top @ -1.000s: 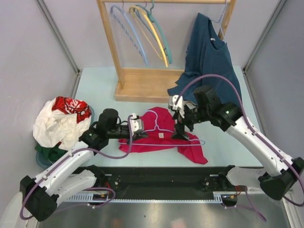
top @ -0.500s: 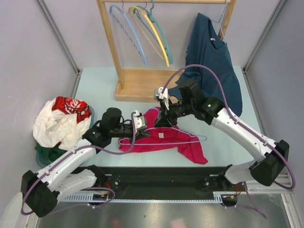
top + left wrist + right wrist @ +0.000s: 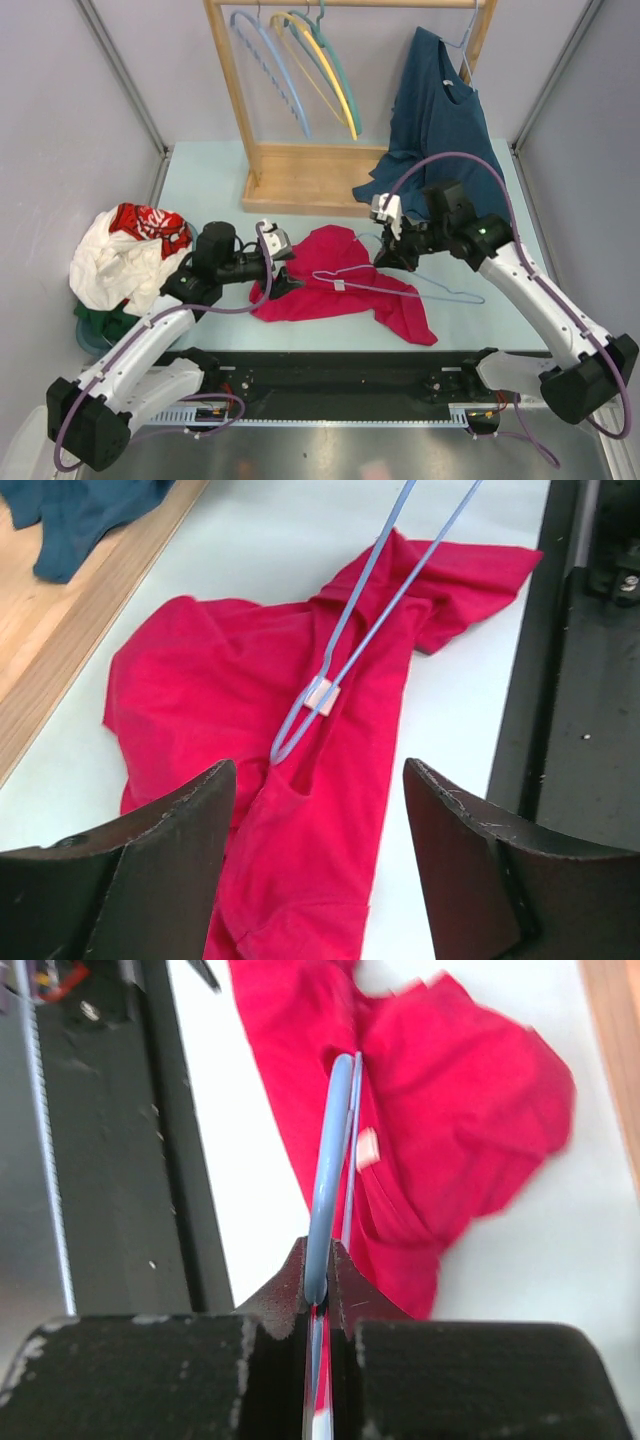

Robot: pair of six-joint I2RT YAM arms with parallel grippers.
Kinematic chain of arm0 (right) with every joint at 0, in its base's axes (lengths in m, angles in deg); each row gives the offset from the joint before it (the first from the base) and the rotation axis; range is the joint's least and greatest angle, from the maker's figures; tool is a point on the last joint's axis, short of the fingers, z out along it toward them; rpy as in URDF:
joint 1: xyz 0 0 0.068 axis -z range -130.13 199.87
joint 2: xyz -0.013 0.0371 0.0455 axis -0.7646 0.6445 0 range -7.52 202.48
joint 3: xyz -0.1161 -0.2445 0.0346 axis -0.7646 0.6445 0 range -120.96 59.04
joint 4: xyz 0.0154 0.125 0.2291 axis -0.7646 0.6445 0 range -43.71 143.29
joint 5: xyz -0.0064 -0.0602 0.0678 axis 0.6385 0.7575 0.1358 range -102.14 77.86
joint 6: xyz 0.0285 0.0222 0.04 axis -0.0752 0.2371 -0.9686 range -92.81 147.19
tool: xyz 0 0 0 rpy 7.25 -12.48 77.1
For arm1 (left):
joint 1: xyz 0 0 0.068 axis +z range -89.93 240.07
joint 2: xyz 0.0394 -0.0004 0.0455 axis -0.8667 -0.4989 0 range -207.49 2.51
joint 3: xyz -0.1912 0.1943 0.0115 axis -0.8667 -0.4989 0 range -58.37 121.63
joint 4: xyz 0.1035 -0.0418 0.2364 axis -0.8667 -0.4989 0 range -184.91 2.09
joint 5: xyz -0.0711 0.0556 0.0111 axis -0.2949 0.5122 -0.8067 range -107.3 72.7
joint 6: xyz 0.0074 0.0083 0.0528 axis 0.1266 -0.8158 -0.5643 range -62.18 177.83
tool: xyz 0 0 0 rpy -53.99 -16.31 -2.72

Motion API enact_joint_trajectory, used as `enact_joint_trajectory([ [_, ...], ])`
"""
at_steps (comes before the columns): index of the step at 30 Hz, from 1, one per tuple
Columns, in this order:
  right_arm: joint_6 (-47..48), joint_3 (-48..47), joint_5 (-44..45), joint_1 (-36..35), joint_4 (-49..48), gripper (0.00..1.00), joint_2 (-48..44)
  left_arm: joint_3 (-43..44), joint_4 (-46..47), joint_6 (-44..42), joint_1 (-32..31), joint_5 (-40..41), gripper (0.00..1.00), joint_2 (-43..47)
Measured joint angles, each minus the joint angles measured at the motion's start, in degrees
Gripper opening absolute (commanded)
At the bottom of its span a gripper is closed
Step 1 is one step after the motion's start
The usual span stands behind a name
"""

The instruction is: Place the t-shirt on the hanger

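Note:
The crimson t-shirt (image 3: pixel 335 290) lies crumpled on the table between the arms. It also shows in the left wrist view (image 3: pixel 230 690) and the right wrist view (image 3: pixel 450 1100). The thin lavender hanger (image 3: pixel 432 290) lies across the shirt and sticks out to the right over the table. One end of the hanger (image 3: pixel 300 725) rests by the white neck label (image 3: pixel 320 695). My right gripper (image 3: pixel 390 256) is shut on the hanger (image 3: pixel 330 1160) near its hook. My left gripper (image 3: pixel 279 270) is open at the shirt's left edge, its jaws either side of a red fold (image 3: pixel 318 772).
A wooden rack (image 3: pixel 300 180) at the back holds sky-blue (image 3: pixel 265 60), yellow (image 3: pixel 320 65) and teal hangers and a dark teal shirt (image 3: pixel 440 120). A clothes pile with a red-and-white garment (image 3: pixel 125 250) lies at the left. A black rail (image 3: pixel 340 375) runs along the near edge.
My right gripper has moved right with the hanger, so the hanger now sticks out further to the right of the shirt. My left gripper has drawn back a little to the left.

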Motion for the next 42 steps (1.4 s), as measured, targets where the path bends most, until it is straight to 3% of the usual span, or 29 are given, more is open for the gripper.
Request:
enact_joint_trajectory([
  [5,5.38,1.29,0.98,3.69,4.24,0.00,-3.02,0.00,-1.31,-2.38,1.20,-0.37,0.71,-2.01],
  [13,8.50,1.86,0.11,4.33,4.70,0.00,-0.42,0.37,-3.56,-8.92,1.20,1.18,0.66,-11.28],
  [23,8.92,1.86,-1.49,4.31,5.03,0.00,0.50,4.85,-10.34,-36.35,1.09,1.25,0.60,-19.91],
  [32,9.09,1.86,-2.38,3.65,3.72,0.00,2.95,7.48,-13.62,-48.30,-0.63,2.38,0.51,-26.64],
  [38,9.11,1.81,-2.75,2.45,2.49,0.00,4.98,7.48,-14.64,-50.34,-1.22,3.32,0.38,-28.00],
  [41,9.11,1.84,-3.15,2.03,1.84,0.00,5.01,7.52,-14.43,-50.31,-1.33,4.07,0.26,-28.50],
  [42,9.11,1.84,-3.21,1.86,1.51,0.00,5.01,7.61,-14.45,-50.29,-1.38,4.35,0.17,-28.68],
])
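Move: The left edge of the red T-shirt's neckline, which the open left hand goes for, lies about 14 cm below it, some 3 cm ahead and 1 cm to the right. The white tag is some 9 cm right and 2 cm ahead of that hand at the same depth; the blue hanger's free end hovers about 8 cm below, 3 cm ahead and 4 cm right. From the right hand, still gripping the hanger, the neckline edge is about 15 cm left, 1 cm ahead and 17 cm down, the tag 8 cm left, straight across. The left hand sinks about 12 cm and edges 3–4 cm forward onto the left edge of the T-shirt's neckline, its right-pointing fingers tipping down and the hand swinging clockwise some 25 degrees, while its gap narrows by more than half until the fingertips straddle the collar cloth, not yet shut. The right hand keeps its pinch on the hanger, first slipping 3 cm to the right and then easing back left, and lowers the hanger about 3.5 cm so that its free end comes down to the neckline beside the left fingers. ##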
